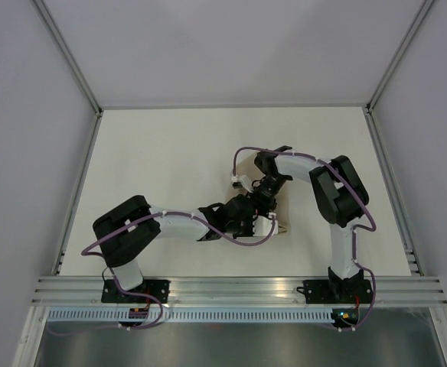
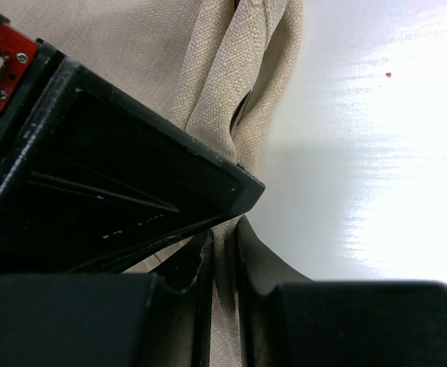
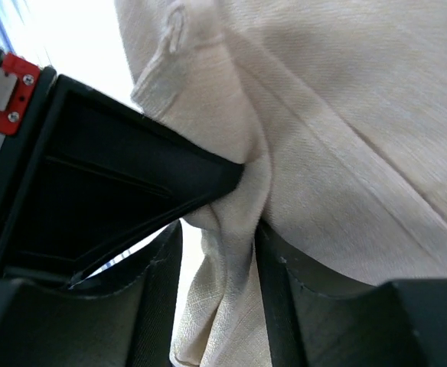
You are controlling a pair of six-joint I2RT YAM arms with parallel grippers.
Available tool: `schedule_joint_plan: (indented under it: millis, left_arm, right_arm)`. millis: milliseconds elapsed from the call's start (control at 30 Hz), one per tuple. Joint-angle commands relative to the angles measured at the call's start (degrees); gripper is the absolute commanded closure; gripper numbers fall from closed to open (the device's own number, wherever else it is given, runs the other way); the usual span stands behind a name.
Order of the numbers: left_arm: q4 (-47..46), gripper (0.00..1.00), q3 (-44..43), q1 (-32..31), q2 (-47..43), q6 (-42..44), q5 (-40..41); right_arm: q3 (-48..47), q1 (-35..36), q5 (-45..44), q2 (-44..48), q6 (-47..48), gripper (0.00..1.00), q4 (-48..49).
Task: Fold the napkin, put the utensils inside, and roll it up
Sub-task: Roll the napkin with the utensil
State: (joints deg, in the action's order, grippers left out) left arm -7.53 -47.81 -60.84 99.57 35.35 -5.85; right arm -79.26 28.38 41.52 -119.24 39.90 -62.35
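The tan napkin (image 1: 279, 228) is laid out long under both grippers near the table's middle front, and a good part of it shows from above. My left gripper (image 1: 246, 218) is shut on a thin fold of the napkin (image 2: 223, 76), with cloth pinched between its jaws (image 2: 223, 241). My right gripper (image 1: 265, 193) comes in from behind. Its jaws (image 3: 217, 229) stand apart around a gathered ridge of the napkin (image 3: 346, 115), and light shows between the left finger and the cloth. The utensils are out of view.
The white table (image 1: 170, 153) has metal frame posts along both sides and the back. An aluminium rail (image 1: 231, 289) runs along the near edge by the arm bases. Purple cables (image 1: 246, 151) loop off both arms.
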Motion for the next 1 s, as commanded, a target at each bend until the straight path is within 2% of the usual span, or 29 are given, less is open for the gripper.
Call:
schedule_joint_plan:
  millis: [0,200,467,800,967]
  left_arm:
    - [6.38,0.98,-1.49,0.37,2.47,-5.03,-8.91]
    - [9.81,0.98,-3.68,2.13,3.61,-6.96,-12.69]
    - [18.06,0.98,-10.62,5.38,8.08,-9.69,-18.67]
    - [32.03,0.98,-23.19,12.58,19.51,-15.05,-31.75]
    - [38.11,0.98,-29.6,15.57,24.7,-16.28,-38.26]
  right_arm:
    - [1.04,-1.48,-8.9,3.91,-2.61,0.5,11.97]
    - [4.12,-4.9,-12.6,9.64,-8.69,0.46,18.74]
    - [7.1,-11.24,-10.15,15.69,-12.3,0.45,22.61]
    - [14.74,-19.58,-6.01,26.77,-11.52,0.46,28.59]
    - [20.54,-21.26,-5.22,34.93,-9.05,0.47,32.02]
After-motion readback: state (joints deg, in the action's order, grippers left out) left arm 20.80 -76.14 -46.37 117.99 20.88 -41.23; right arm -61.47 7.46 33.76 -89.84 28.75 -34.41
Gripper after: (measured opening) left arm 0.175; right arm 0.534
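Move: The napkin roll with the utensil lies crosswise, still pinched in the left gripper; its middle is some 3 cm to the right of that hand, right down at finger level. The right gripper's tips stand about 5 cm to the left hand's right and 2 cm farther out. The flat rest of the napkin centres about 11 cm ahead of the left hand and 2 cm to its right. From the right hand, the roll's middle is 2 cm back and 2 cm left. Keep the left gripper shut on the napkin roll, low at the table, and tip the wrist some 45 degrees so the fingertips swing back towards the base, easing about 2 cm right. Meanwhile draw the half-open right gripper off the roll, first forward over the flat napkin, then right and rising, about 11 cm out, 10 right and 7 up, while it swings round clockwise. ##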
